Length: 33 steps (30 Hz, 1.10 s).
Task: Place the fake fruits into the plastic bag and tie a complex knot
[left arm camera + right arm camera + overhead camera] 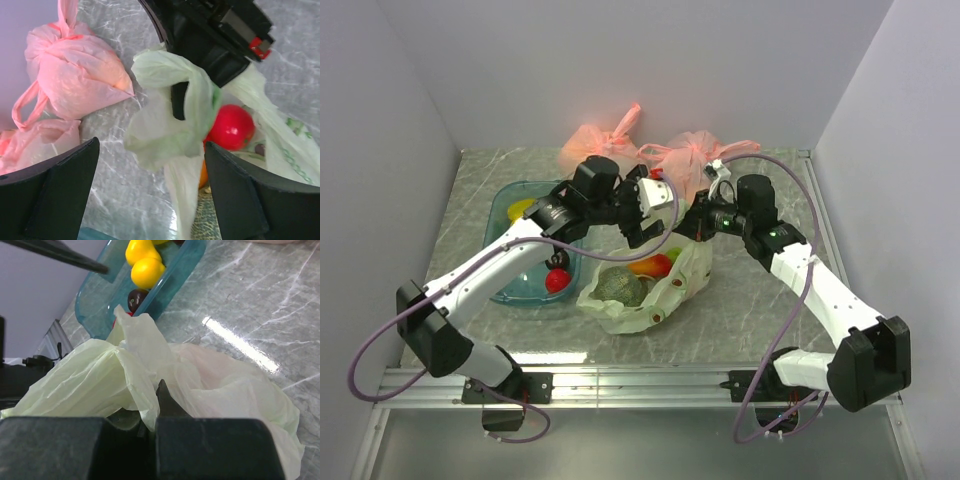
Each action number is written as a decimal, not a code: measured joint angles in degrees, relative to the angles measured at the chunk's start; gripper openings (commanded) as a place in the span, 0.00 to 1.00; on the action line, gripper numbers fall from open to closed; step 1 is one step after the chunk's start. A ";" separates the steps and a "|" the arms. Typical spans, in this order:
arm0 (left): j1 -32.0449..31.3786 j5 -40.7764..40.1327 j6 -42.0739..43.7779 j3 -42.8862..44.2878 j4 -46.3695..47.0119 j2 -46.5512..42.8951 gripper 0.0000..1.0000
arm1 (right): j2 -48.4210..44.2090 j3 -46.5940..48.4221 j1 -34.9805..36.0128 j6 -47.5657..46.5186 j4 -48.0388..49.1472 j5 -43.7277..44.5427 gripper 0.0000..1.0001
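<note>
The pale green plastic bag (655, 300) lies mid-table with its mouth open. Inside it show an orange-and-red fruit (651, 266) and a bumpy green fruit (619, 288). My right gripper (155, 405) is shut on a bunched fold of the bag (95, 380) at its rim. My left gripper (151, 146) is open wide, its fingers (55, 190) on either side of a hanging flap of the bag (175, 135) without touching it. A red fruit (231, 127) shows inside the bag. Yellow lemons (147, 272) and a dark purple fruit (135, 300) lie in the teal tray (182, 270).
The teal tray (510, 285) stands left of the bag and also holds a red fruit (557, 281). Two knotted pink bags (600, 148) (688, 155) rest by the back wall. White walls close in the left, back and right sides.
</note>
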 measured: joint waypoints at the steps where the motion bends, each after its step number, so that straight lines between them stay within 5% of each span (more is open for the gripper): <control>1: -0.04 0.00 0.52 0.42 0.00 0.68 0.89 | -0.20 0.00 0.11 0.15 0.00 0.22 0.00; 8: -0.66 3.06 2.21 2.43 -0.72 3.50 0.88 | -0.39 0.00 0.55 1.88 0.07 2.97 0.00; 14: -1.66 4.15 2.16 5.22 -1.01 4.96 0.52 | -0.39 0.00 0.61 3.85 0.22 3.45 0.00; 16: -1.68 4.74 1.70 6.36 -1.53 5.68 0.25 | -0.42 -0.02 0.68 4.13 0.22 3.43 0.01; 18: -1.36 6.64 1.62 7.17 -2.40 5.84 0.06 | -0.70 -0.42 0.70 4.24 0.48 3.23 0.12; 19: -0.83 8.33 1.27 7.89 -3.39 5.84 0.01 | -0.98 -0.76 0.70 4.13 0.39 3.04 0.28; 25: 6.60 23.12 -0.28 14.45 -10.03 5.81 0.00 | -4.15 -1.62 -1.53 -2.10 -2.14 -1.27 0.77; 28: 10.16 29.27 0.79 17.68 -14.56 5.73 0.00 | -7.76 -1.42 -3.58 -8.81 -4.72 -4.31 0.89; 33: 10.32 37.73 4.87 19.82 -21.81 5.42 0.00 | -11.47 2.64 -4.22 -20.70 -8.74 -10.97 0.92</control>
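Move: The left hand, open, is closing in on the gathered bag rim that the right fingers already pinch; it lies some 4 cm to this hand's right, 1 cm ahead and slightly lower. Down in the bag, the green melon is about 10 cm back, 9 cm left and 20 cm below; the orange fruit is some 6 cm back, 3 cm left and 18 cm below. From the right hand, the rim is about 2 cm ahead and 1 cm left, nearly level. The left fingers pinch the bag's gathered rim, closing fully after a short reach of about 3 cm to the right beside the right hand's steady grip. The right fingers then open wide and let go, backing off up and back with some 2 cm to the right, tips tilting up. Keeping its pinch, the left lifts about 6 cm, swinging left and then back, and turns some 25 degrees clockwise. ##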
